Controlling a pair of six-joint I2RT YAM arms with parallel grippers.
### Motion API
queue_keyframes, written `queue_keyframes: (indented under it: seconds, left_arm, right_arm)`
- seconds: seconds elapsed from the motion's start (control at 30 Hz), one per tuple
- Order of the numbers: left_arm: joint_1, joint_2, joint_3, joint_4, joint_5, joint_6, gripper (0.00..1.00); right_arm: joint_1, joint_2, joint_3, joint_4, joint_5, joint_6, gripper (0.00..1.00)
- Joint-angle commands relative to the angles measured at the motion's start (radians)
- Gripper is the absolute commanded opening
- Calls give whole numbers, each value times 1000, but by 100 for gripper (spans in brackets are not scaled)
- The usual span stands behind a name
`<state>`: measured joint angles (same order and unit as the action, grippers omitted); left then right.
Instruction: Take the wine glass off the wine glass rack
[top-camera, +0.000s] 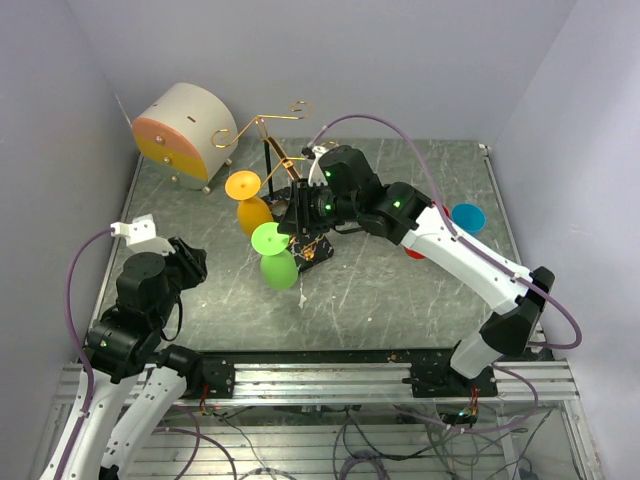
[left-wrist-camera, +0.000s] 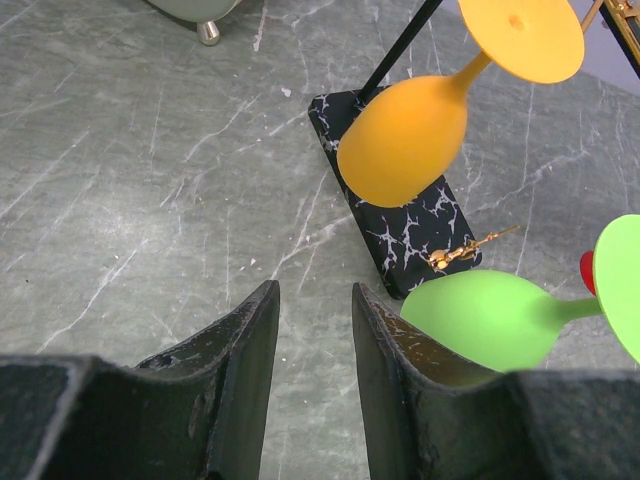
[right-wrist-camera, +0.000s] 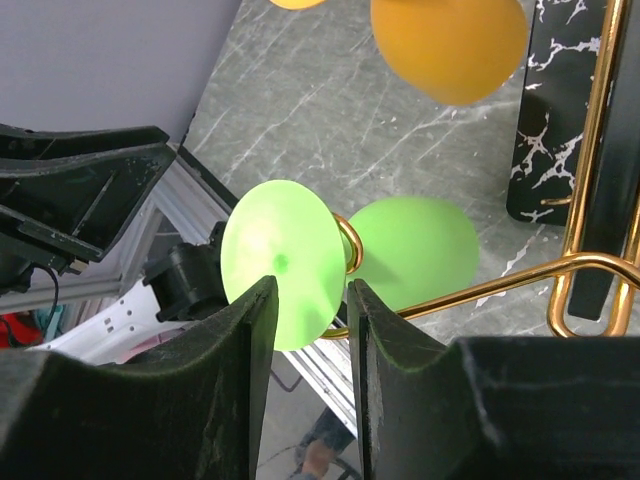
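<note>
The wine glass rack (top-camera: 272, 128) has gold scroll-ended arms, a black post and a black marble base (left-wrist-camera: 400, 225). An orange wine glass (top-camera: 252, 212) and a green wine glass (top-camera: 277, 268) hang upside down from its arms. My right gripper (top-camera: 297, 222) is open right at the green glass. In the right wrist view its fingers (right-wrist-camera: 375, 335) stand on either side of the edge of the green foot disc (right-wrist-camera: 280, 260), beside the gold loop (right-wrist-camera: 347, 247). My left gripper (top-camera: 192, 262) is open and empty over the table, left of the rack (left-wrist-camera: 313, 292).
A round beige-and-orange drawer box (top-camera: 183, 134) stands at the back left. A blue glass (top-camera: 468, 216) lies at the right, and a red object (top-camera: 415, 253) shows under my right arm. Purple walls close in the left, back and right.
</note>
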<state>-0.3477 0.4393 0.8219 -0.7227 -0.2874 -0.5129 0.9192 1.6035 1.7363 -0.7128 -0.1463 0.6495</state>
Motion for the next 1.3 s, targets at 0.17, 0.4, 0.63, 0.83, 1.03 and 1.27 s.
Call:
queue_keyframes:
  seconds: [0.17,0.4,0.63,0.83,1.03,1.27]
  left_arm:
    - [3,-4,0,28,-15,0,46]
    - [3,-3,-1,29,-13,1,46]
    - [3,-3,-1,31,-12,1,46]
    - [3,-2,-1,31,-11,1,46]
    - [3,-2,-1,29,-12,1,46]
    - [3,-5,0,28,-12,1,46]
  right_arm:
    - [13,-6,-17,16,-3,-7,33]
    - [17,-5,-31,33,-28,-2,33]
    - [32,-14,-33,70,-62,2,30]
    - [35,-16,-45,100,-80,11,26]
    - [35,-6,-57,118,-79,16,25]
    - [36,-14,-77,142,-68,36,6]
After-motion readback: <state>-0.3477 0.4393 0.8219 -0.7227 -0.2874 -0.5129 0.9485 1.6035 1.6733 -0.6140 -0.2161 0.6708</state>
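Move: The green glass hangs foot-up on the rack. Its foot lies about 4 cm to the right hand's left, 2 cm back and 2 cm below; the bowl is roughly 10 cm straight beneath that foot, and the gold hook's curl sits just under the foot around the stem. The orange glass is some 8 cm ahead and 10 cm left, slightly below the hand. From the left hand, the green foot is about 16 cm right, 1 cm ahead and 3 cm higher. Leftward and back in a slow creep of about 2.5 cm, the right hand eases onto the green glass's foot with scarcely any change in height and a turn of roughly 5 degrees, mostly counter-clockwise. The fingers narrow a little on the way, then shut almost fully near the end, pinching the thin foot between their tips above the gold hook. ##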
